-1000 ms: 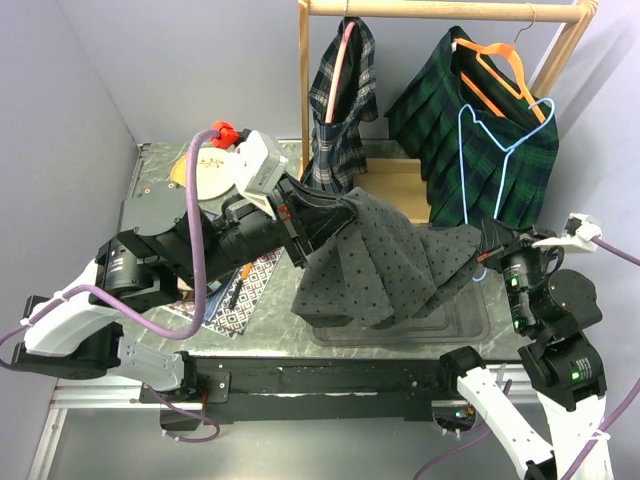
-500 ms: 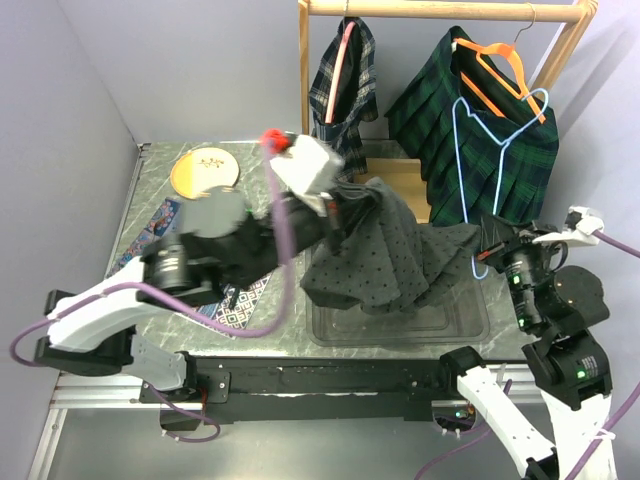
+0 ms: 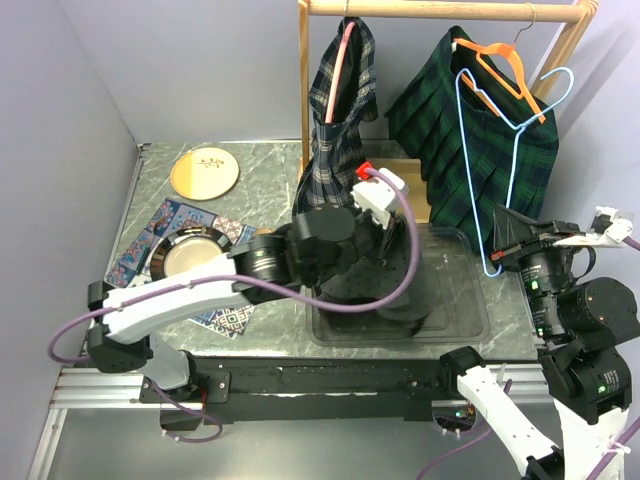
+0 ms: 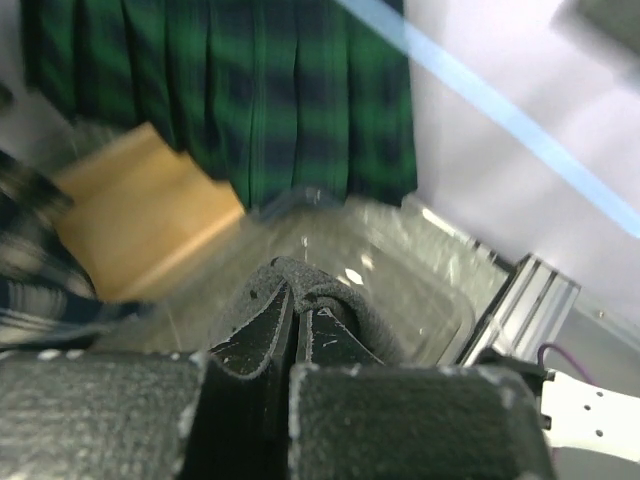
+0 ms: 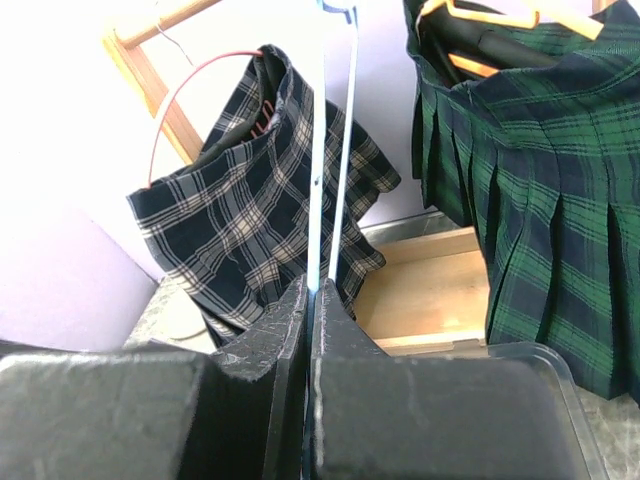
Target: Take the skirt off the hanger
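Note:
The grey dotted skirt [image 3: 405,290] hangs from my left gripper over the clear tray [image 3: 470,320], off the hanger. My left gripper [image 4: 293,310] is shut on a fold of the skirt [image 4: 350,300] well above the tray floor. In the top view the left arm covers most of the skirt. The light blue wire hanger [image 3: 476,180] stands bare and upright in front of the green skirt. My right gripper [image 3: 498,255] is shut on the hanger's lower wire [image 5: 318,200] at the tray's right edge.
A wooden rack [image 3: 440,10] behind the tray carries a dark plaid skirt [image 3: 340,100] on a pink hanger and a green plaid skirt [image 3: 500,170] on an orange hanger. Two plates [image 3: 205,172] [image 3: 185,255] and a patterned mat [image 3: 150,235] lie at left.
My left arm swung right and down, carrying the grey skirt off the hanger over the tray. My right gripper lifted the hanger, which now hangs free of the skirt.

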Motion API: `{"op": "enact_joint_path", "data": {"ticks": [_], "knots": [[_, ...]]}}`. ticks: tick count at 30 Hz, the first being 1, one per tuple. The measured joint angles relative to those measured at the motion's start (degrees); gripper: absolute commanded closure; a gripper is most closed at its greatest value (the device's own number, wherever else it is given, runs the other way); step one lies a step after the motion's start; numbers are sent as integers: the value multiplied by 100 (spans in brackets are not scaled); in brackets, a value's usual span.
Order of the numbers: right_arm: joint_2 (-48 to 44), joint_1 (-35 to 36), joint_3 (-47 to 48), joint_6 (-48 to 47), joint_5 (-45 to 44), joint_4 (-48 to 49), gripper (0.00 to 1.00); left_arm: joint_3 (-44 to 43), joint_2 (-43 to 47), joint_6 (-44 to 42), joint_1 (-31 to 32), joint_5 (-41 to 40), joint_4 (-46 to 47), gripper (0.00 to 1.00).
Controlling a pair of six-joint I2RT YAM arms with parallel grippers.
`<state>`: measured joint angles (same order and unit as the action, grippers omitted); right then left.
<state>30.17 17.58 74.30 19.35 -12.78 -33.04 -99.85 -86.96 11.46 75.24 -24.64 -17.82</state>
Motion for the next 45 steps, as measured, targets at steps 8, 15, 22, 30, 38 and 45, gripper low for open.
{"op": "enact_joint_path", "data": {"ticks": [8,15,22,30,38,45], "knots": [[-50,0,0,-52,-2,2,100,651,-245,739,-745,909,522,99],[-181,0,-61,-94,-26,50,100,713,-662,984,-761,1128,1119,99],[-326,0,-61,-149,-63,94,100,2881,-627,1700,-737,1156,2365,99],[-321,0,39,-205,22,85,100,3390,-1611,1987,-588,909,2365,73],[-321,0,105,-210,26,72,100,3136,-1486,2186,-369,308,2103,15],[-319,0,168,-186,24,55,100,2210,-837,2179,146,-79,1305,17]]}}
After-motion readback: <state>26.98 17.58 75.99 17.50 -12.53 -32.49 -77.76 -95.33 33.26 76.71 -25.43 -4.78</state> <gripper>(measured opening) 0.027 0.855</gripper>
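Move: The left gripper already holds the bunched grey skirt. The clear tray it is going to has its middle about 40 cm below, some 3 cm ahead and 5 cm to the right. The dark plaid skirt hangs about 20 cm ahead and 8 cm left; the green tartan skirt is about 22 cm ahead and 15 cm right, both somewhat lower than the hand. From the right hand, the tray's middle is roughly 11 cm left, 3 cm ahead and 44 cm below. Lower the left gripper with the grey skirt about 32 cm towards the tray, easing some 4 cm forward and a little right on the way and tipping the fingers down about 25 degrees. Open wide to let go of the skirt, then lift about 12 cm, drawing slightly back. With the right gripper keep pinching the empty blue hanger, easing it a couple of centimetres back and up. ##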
